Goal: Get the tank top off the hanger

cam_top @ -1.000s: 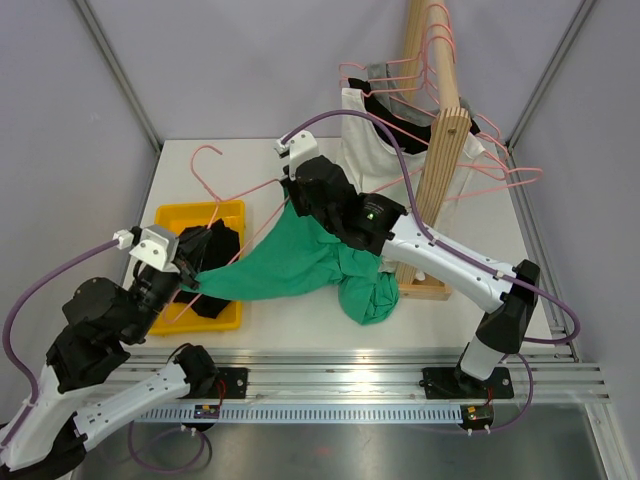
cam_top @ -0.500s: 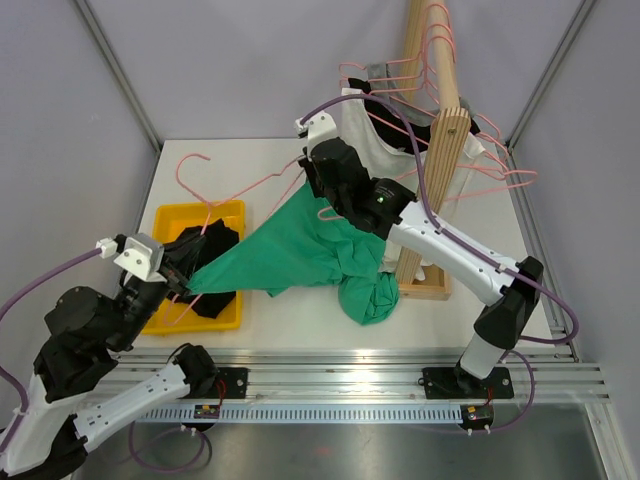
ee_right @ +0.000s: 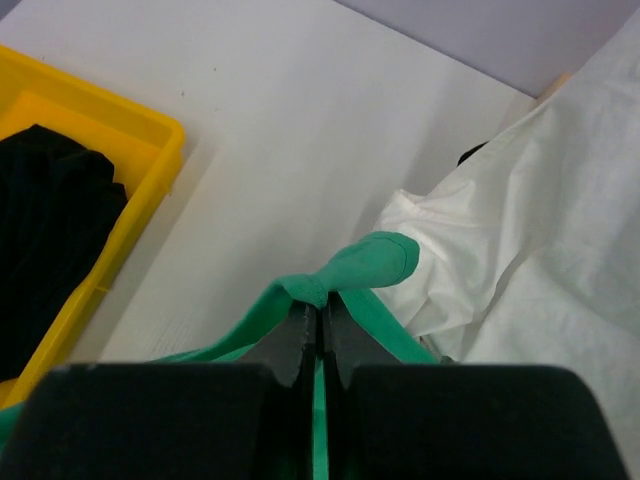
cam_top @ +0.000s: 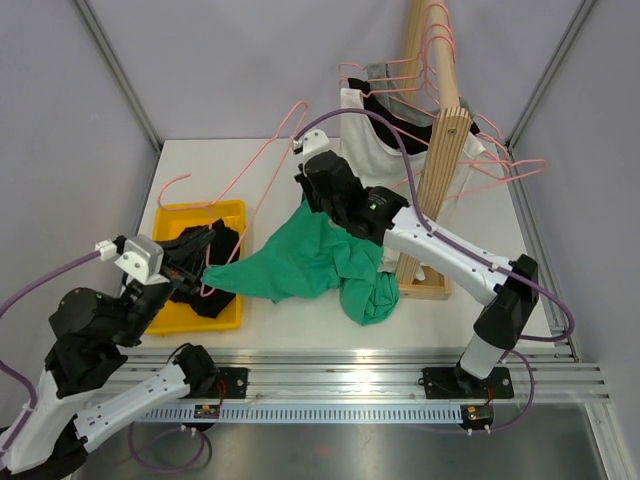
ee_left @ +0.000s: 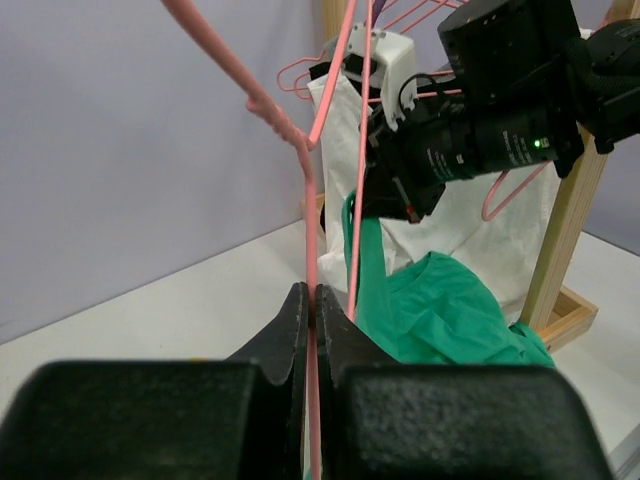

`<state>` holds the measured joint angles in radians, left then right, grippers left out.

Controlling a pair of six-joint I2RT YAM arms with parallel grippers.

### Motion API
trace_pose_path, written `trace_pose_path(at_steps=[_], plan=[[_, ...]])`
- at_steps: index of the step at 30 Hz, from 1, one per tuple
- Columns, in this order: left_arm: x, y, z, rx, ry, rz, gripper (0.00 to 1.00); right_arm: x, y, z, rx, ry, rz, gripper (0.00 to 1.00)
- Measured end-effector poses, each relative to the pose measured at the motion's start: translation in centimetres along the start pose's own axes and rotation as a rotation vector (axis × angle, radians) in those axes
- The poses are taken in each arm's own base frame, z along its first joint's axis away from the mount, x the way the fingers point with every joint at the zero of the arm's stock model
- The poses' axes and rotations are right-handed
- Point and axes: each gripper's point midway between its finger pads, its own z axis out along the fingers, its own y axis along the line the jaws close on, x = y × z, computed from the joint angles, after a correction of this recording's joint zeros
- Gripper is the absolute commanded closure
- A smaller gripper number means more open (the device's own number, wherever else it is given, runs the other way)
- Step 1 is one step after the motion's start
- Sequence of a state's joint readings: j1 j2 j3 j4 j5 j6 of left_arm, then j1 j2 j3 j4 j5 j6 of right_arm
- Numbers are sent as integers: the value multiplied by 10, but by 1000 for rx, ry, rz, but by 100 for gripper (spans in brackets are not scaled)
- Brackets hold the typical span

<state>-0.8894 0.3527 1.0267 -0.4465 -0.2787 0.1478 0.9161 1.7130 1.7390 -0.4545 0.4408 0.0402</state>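
Observation:
The green tank top (cam_top: 310,262) hangs stretched toward my left gripper, one strap lifted and pinched in my right gripper (cam_top: 307,198), which is shut on it (ee_right: 320,300). The strap's loop (ee_right: 372,262) bulges just past the fingertips. The pink wire hanger (cam_top: 270,160) slants up from the yellow bin to beside the right wrist. My left gripper (cam_top: 196,272) is shut on its lower wire (ee_left: 313,300). In the left wrist view the hanger (ee_left: 308,200) rises beside the green cloth (ee_left: 440,310). I cannot tell whether a wire still runs through the strap.
A yellow bin (cam_top: 200,208) at the left holds black garments (cam_top: 205,250). A wooden rack (cam_top: 440,150) at the back right carries more pink hangers (cam_top: 505,170) and a white garment (cam_top: 375,150), which hangs close behind the right gripper (ee_right: 530,230).
The hanger has swung up. The tank top, stretched toward the left gripper before, is still stretched that way. The right gripper stayed near the rack.

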Motion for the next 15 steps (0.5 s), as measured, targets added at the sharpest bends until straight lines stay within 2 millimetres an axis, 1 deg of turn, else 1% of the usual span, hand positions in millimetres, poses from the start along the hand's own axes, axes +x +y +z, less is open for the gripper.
trace_pose_path(at_steps=[1,3,5,6,8,10,13,15], plan=[[2,-3,6,4,-1,3,100,5,3,-1,-5,9,-4,100],[10,-7,17,6,6,16,100,15,15,-8,-25,26,-20,100],[16,-9,26,2,9,32,100,20,30,-19,-56,26,-35,100],[19,-9,30,-3,12,42,100,22,41,-28,-78,22,-45,100],[17,-7,37,-23,0,57,100,22,57,-47,-112,5,-47,100],[7,-4,42,-42,-35,66,100,18,71,-69,-152,-21,-47,100],[-1,-4,49,-48,-60,86,100,11,81,-95,-196,-58,-46,100],[-3,-5,56,-48,-56,98,100,7,81,-104,-205,-72,-38,100]])
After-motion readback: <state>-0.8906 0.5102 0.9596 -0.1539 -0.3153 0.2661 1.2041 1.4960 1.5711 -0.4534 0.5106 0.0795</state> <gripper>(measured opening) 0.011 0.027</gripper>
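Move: The left hand holds the pink hanger near its neck; the hanger's low end, with the last of the green tank top on it, hangs roughly 14 cm below that hand, 4 cm back and 1 cm left. From the right hand, which pinches the tank top, that end is about 20 cm back, 20 cm left and 4 cm lower. The yellow bin lies 30 cm left of the right hand, 2 cm ahead and 28 cm below; the hanging white tank top is 12 cm ahead, 18 cm right and 5 cm lower. Still pinching the green tank top, the right hand sweeps back towards its own base by about 12 cm and some 3 cm left, dipping slightly before it rises, and its wrist turns around 10 degrees counter-clockwise, hauling the cloth back and leftward. Against this the left hand keeps its grip on the hanger and goes the other way, some 4 cm forward and 3 cm right, first sinking a little and then lifting, to draw the hanger's low end out of the cloth. ##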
